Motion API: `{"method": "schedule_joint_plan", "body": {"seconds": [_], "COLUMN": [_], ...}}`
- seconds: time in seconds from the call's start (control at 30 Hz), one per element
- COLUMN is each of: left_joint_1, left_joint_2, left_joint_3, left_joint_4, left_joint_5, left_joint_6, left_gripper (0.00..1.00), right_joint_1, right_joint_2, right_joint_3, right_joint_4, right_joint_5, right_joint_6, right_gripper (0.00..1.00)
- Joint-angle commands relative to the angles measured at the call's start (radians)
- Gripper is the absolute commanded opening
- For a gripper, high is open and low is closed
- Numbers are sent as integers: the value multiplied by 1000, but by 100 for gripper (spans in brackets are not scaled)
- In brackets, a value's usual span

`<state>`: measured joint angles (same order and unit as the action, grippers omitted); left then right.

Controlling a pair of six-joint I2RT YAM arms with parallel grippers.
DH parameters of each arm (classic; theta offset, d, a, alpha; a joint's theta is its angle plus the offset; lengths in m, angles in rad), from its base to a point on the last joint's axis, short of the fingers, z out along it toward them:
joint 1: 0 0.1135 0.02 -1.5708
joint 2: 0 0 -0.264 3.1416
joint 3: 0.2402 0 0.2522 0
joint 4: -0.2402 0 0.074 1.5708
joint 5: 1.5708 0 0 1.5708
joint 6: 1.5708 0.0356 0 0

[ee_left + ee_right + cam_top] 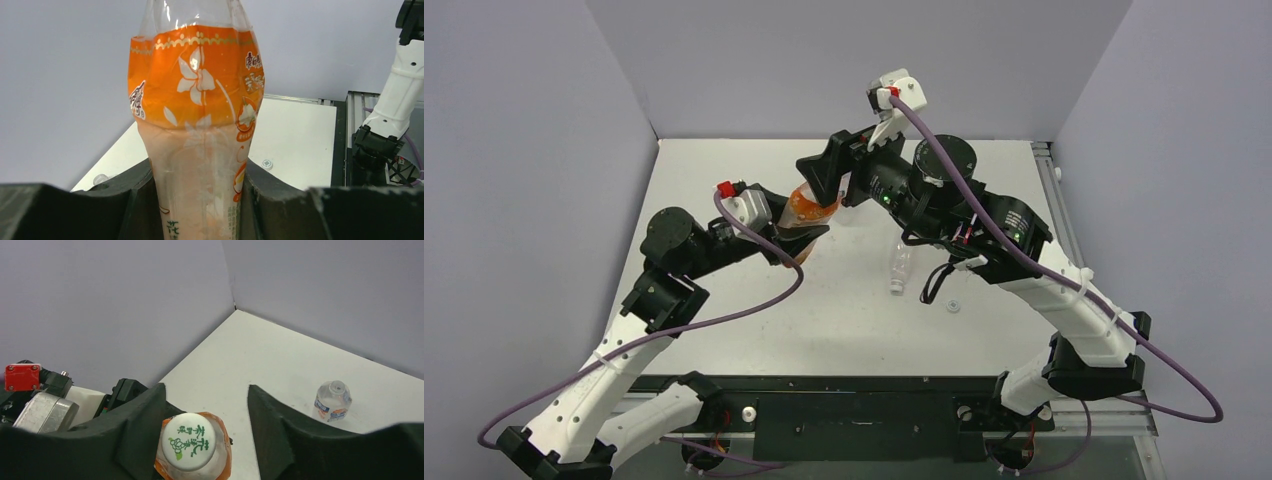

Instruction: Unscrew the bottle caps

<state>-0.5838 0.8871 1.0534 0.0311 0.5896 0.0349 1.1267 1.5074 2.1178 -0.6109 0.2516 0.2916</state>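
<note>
My left gripper (200, 186) is shut on the lower body of an orange-labelled bottle (197, 100) and holds it up off the table (754, 320). The bottle's whitish cap (189, 441), printed with green characters, is on its neck. My right gripper (205, 405) is open around that cap: its left finger (135, 425) is against the cap's side and the right finger (275, 425) stands well apart from it. In the top view the right gripper (829, 175) meets the bottle (811, 208) from the upper right and the left gripper (789, 240) from the lower left.
A small clear bottle (900, 265) lies on the table under the right arm, a white cap on its neck. A loose whitish cap (952, 306) rests near it, also visible from the left wrist as a cap (267, 163). Grey walls close the back and sides.
</note>
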Motion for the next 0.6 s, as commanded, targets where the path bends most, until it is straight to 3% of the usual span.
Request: {"method": "schedule_joint_plan", "body": {"seconds": [0.0,0.3,0.43,0.57], "left_joint_1": [-5,-5,-3,-3], "left_joint_2": [-13,-9,-5,2], "left_joint_3": [1,-4,-1,24], "left_joint_4": [14,16,46,118], "left_joint_5": [-38,-17,50,241], "left_joint_6": [18,-17,-116,-284], "left_gripper": [9,8,8,8], "right_joint_1": [4,2,-13,-112], "right_joint_2": [-14,-37,-65,-138], "right_joint_3": [20,-15,-40,-112], "right_joint_4": [18,56,91,195], "right_joint_5": [39,3,-108,-518], "right_joint_6": [14,3,-57,-73], "right_gripper": [48,2,0,0]}}
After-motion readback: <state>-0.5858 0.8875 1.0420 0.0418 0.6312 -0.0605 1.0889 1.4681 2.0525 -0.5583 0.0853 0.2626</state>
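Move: The white cap of the orange-label bottle is already between the right hand's open fingers, about 1 cm left, 1 cm back and 1 cm below their midpoint. From the left hand, which holds that bottle upright, the cap is some 11 cm up, 3 cm right and 1 cm ahead. From the right hand, the uncapped blue-label bottle stands roughly 26 cm ahead, 1 cm right, and the clear bottle lies 16 cm ahead, 14 cm right, both 40 to 50 cm below. The white cap gets pinched from both sides as the right fingers close by about half their gap and then hold, that hand staying nearly in place. Meanwhile the left hand keeps its grip on the bottle, sinking about half a centimetre. At the very end both draw back about 1 cm, the right wrist starting to turn counter-clockwise, some 5 degrees, against a slight clockwise turn of the left. ##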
